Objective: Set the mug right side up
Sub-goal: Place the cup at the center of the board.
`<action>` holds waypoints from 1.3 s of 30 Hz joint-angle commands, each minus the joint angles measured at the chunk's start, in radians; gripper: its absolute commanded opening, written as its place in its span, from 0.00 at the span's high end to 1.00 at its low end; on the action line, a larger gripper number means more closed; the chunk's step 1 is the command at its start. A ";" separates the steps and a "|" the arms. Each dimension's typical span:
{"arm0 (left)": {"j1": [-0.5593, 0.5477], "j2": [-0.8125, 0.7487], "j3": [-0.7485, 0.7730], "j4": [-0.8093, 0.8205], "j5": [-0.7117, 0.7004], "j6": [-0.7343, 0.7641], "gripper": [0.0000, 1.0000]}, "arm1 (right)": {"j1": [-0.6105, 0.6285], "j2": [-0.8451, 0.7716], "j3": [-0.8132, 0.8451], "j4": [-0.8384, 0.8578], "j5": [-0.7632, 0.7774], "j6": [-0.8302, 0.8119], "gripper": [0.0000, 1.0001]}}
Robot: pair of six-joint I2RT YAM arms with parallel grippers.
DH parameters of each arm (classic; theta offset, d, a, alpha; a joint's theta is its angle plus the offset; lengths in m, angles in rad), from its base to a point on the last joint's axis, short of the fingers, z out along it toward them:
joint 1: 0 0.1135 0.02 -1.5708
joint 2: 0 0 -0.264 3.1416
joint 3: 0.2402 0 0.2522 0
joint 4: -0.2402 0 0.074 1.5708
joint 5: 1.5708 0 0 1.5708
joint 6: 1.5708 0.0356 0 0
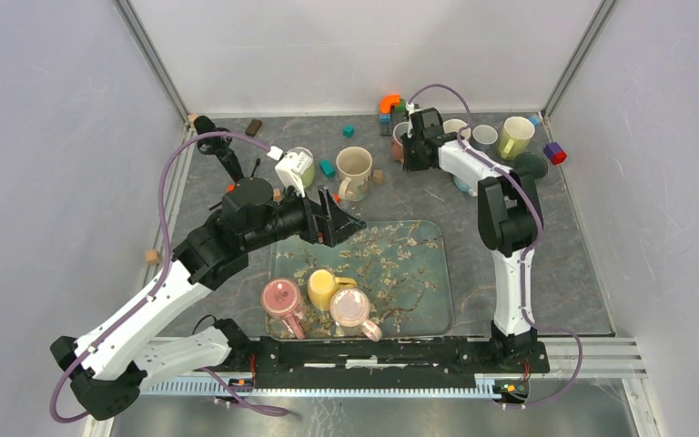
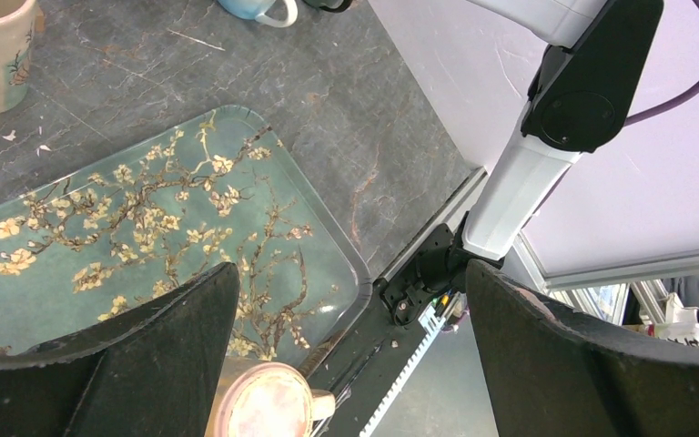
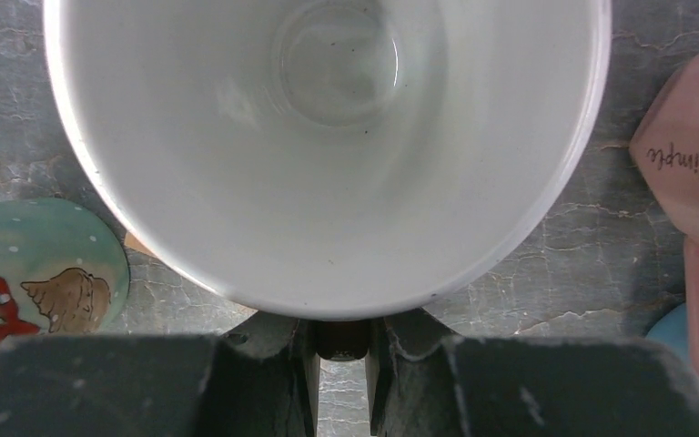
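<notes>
In the right wrist view I look straight down into a mug (image 3: 328, 137) with a white inside, its mouth toward the camera. My right gripper (image 3: 341, 341) is shut on its dark handle, which sits between the two fingers. From the top view this mug (image 1: 400, 141) stands at the back of the table with the right gripper (image 1: 416, 144) beside it. My left gripper (image 1: 337, 218) hangs open over the flowered tray (image 1: 419, 264), nothing between its fingers (image 2: 191, 346). A pink mug (image 2: 259, 401) stands bottom up on the tray below it.
The tray's near edge also carries a yellow mug (image 1: 326, 287) on its side and another pink mug (image 1: 278, 298). A cream mug (image 1: 353, 171), a clear cup (image 1: 300, 164), a yellow-green mug (image 1: 515, 137) and small blocks stand at the back. A pink "Simple" mug (image 3: 692, 164) is close by.
</notes>
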 commanded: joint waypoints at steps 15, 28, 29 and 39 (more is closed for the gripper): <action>0.003 0.007 -0.015 0.002 -0.012 -0.013 0.00 | -0.003 0.015 0.074 0.024 -0.049 0.001 0.59; 0.003 0.026 -0.027 -0.026 0.008 0.014 0.00 | -0.003 -0.146 -0.069 0.083 -0.045 0.023 0.32; 0.003 0.029 -0.031 -0.039 0.005 0.022 0.00 | -0.001 -0.179 -0.098 0.094 -0.048 0.026 0.30; 0.000 -0.004 -0.193 -0.076 -0.017 0.007 0.00 | 0.011 -0.543 -0.519 0.221 -0.069 0.055 0.05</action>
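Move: The red mug, held upright by its handle in the right hand, has its middle about 6 cm ahead and 2 cm left of the hand, close above bare table. The dark stud plate lies some 11 cm beyond the mug; the pink mug stands 8 cm ahead and 13 cm right of the hand, the coral mug 5 cm back and 14 cm left. From the left hand, the red mug is roughly 38 cm ahead, 12 cm right and 28 cm below. Keeping its pinch on the red mug's handle, the right hand lowers it the last 1 cm to the table, then opens wide and lets go. It backs off and up, about 7 cm each way, fingers clear of the handle. Late on, the open left hand sinks about 8 cm towards the upturned mugs on the tray, tipping down some 10 degrees. ##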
